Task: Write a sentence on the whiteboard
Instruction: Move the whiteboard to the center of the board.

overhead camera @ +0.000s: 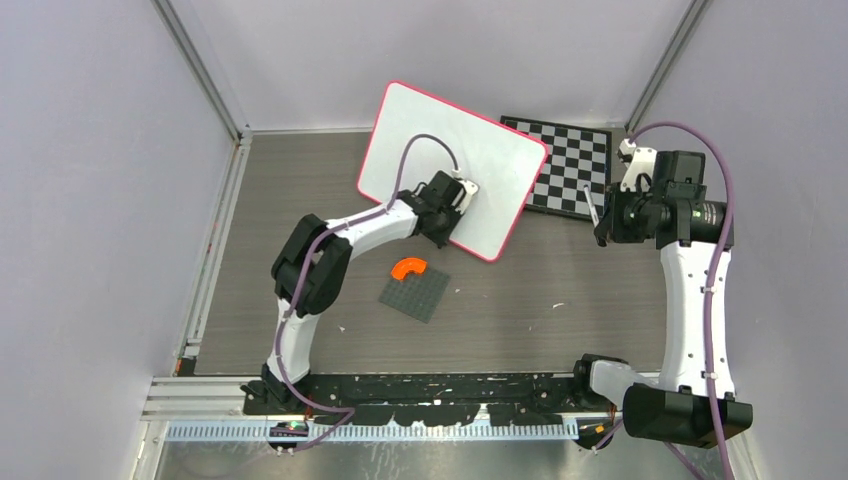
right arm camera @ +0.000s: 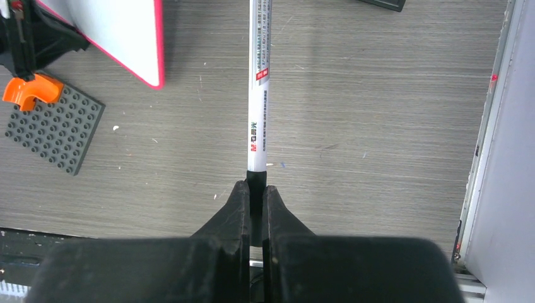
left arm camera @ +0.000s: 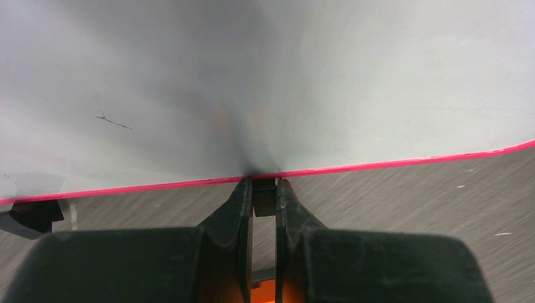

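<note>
The whiteboard [overhead camera: 450,160] lies skewed at the back of the table, white with a pink rim. My left gripper [overhead camera: 458,200] is at its near edge, shut on a small black foot [left arm camera: 264,197] just under the rim [left arm camera: 391,165]. The board face [left arm camera: 328,88] fills the left wrist view and carries only a short thin black stroke [left arm camera: 113,121]; no sentence shows. My right gripper [right arm camera: 255,186] is shut on the black end of a white marker [right arm camera: 258,95] and hangs to the right of the board [right arm camera: 113,31], over bare table. From above, the marker [overhead camera: 592,208] points from the right gripper [overhead camera: 604,232] toward the back of the table.
A black-and-white chessboard [overhead camera: 565,165] lies behind the board's right corner. A dark grey studded plate [overhead camera: 415,293] with an orange curved piece [overhead camera: 407,268] sits in front of the board. Another black foot [left arm camera: 35,214] shows at the left. Metal rails edge the table's sides.
</note>
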You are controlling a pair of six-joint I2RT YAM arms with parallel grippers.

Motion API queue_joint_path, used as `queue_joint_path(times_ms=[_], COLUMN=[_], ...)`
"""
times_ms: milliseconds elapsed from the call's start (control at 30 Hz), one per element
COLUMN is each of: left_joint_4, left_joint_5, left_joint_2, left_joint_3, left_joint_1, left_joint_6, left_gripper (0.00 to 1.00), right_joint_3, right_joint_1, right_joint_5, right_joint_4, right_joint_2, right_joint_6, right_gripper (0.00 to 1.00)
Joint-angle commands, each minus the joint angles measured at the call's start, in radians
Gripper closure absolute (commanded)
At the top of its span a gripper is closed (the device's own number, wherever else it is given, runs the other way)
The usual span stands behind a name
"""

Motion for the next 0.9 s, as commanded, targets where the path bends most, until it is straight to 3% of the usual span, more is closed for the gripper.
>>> queue_joint_path(times_ms=[0, 367, 500, 600, 700, 867], left_joint_4=[-0.022, -0.053, -0.040, -0.011, 0.018, 0.043], left_joint_5=[0.008, 0.015, 0.078, 0.065, 0.069, 0.117], left_joint_2=[0.032, 0.086, 0.073, 0.033, -0.015, -0.085], left_joint_3=[0.056, 0.131, 0.112, 0.058, -0.004, -0.091], left_joint_1=[-0.078, -0.205, -0.222, -0.223, -0.223, -0.221], left_joint_6=[-0.099, -0.255, -0.269, -0.252, -0.217, -0.188], left_gripper=[1.00, 0.98, 0.80, 0.55, 0.45, 0.41], right_joint_3=[0.014, 0.019, 0.030, 0.038, 0.038, 0.040], right_joint_1=[-0.013, -0.023, -0.030, -0.033, -0.038, -0.042], right_joint_5=[-0.016, -0.019, -0.016, -0.014, -0.014, -0.015], right_joint_4=[-0.009, -0.016, -0.029, -0.037, -0.037, -0.037], right_joint_2=[-0.031, -0.027, -0.025, -0.028, -0.029, -0.025], right_joint_6=[-0.020, -0.019, -0.025, -0.032, -0.036, -0.032], right_gripper=[1.00, 1.00, 1.00, 1.00, 1.00, 1.00])
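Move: The left hand already pinches the whiteboard by a black tab on its near edge; the board's middle is about 18 cm ahead and 2 cm right. The open spot for that edge is some 5 cm back and 8 cm right. The orange piece is about 6 cm back and 8 cm left, the chessboard about 19 cm ahead and 28 cm right. From the right hand, the whiteboard's middle is roughly 28 cm ahead, 29 cm left and 20 cm below. Back and to the right the left hand goes, nearly level, dragging the whiteboard by its near-edge tab for some 9 cm towards the middle of the table. Still on its way, it opens the fingers wide, lets go of the tab and draws on back from the edge about 5 cm more, sinking a little and veering slightly left at the end as the wrist tilts some 10 degrees. ##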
